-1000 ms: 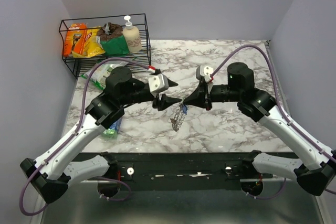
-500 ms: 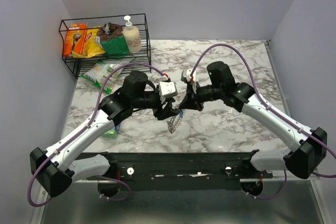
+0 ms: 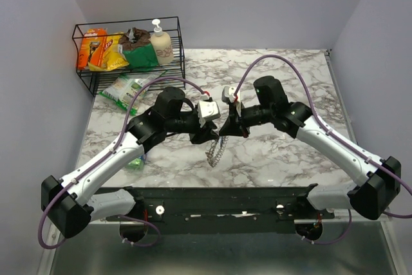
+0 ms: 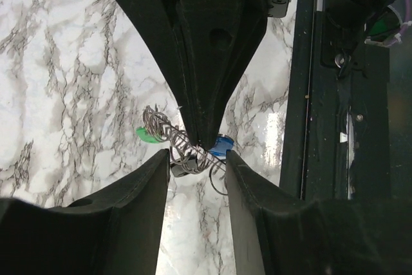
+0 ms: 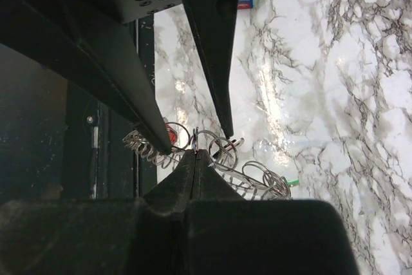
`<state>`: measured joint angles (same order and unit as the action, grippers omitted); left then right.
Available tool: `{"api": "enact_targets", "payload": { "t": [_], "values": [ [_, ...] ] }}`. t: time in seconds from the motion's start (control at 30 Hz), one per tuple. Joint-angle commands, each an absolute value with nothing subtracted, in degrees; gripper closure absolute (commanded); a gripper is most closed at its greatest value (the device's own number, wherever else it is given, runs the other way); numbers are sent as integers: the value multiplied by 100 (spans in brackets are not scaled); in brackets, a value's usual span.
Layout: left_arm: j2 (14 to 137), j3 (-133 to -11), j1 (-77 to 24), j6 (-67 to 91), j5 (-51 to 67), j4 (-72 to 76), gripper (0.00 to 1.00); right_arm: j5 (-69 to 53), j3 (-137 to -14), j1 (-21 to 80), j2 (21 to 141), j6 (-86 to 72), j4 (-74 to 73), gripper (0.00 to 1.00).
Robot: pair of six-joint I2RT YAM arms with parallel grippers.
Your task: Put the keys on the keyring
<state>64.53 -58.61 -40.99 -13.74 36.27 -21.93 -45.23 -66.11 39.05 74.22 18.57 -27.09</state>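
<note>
The keyring, a silvery bunch of wire loops, hangs over the marble near the table's front. My right gripper holds it from the right. In the right wrist view that gripper is shut on a thin loop of the keyring. A red key head shows beside it. My left gripper meets it from the left. In the left wrist view, my left gripper has its jaws apart, with keyring loops between the tips. A green key head and a blue one hang there.
A black wire basket at the back left holds snack packets and a soap bottle. A green and white packet lies in front of it. Another packet lies under my left arm. The black base rail runs along the near edge.
Both arms have swung inward and met over the table's front middle. The right gripper carried the keyring slightly left, and the left jaws have narrowed around its loops.
</note>
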Motion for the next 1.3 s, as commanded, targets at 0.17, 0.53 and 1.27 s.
{"api": "enact_targets", "payload": {
  "t": [0.17,0.53,1.27],
  "values": [
    [6653,-6126,-4087,-1450,3762,-2039,75,-4799,-6425,3955,7181,1942,-2514,99],
    [6855,-6276,-4069,-1424,3990,-2110,100,-4729,-6346,3955,7075,1907,-2461,99],
    [5239,-3244,-4061,386,3489,3566,100,-2997,-5634,3745,5731,246,-950,33]
  ]
}}
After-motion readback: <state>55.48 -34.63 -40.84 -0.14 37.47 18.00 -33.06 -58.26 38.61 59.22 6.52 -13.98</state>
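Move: The keyring's middle hangs about 5 cm below the half-open left fingers, roughly 1 cm back and 1 cm to the right, and its top is pinched in the shut right fingertips. From the right hand the middle lies about 1 cm back, 1 cm left and 5 cm down. From the left hand, the blue key is some 2 cm back and 3 cm below; the green key hangs about 4 cm ahead and 6 cm below. Take the keyring over: keep the left gripper almost in place, shut its fingers fully on the wire beside the right fingertips, then tip it about 20 degrees so its fingers come nearer level. Hold the right gripper still and pinching until the left has shut, then open it and lift it away about 6 cm up and 2–3 cm right, turning slightly clockwise. ##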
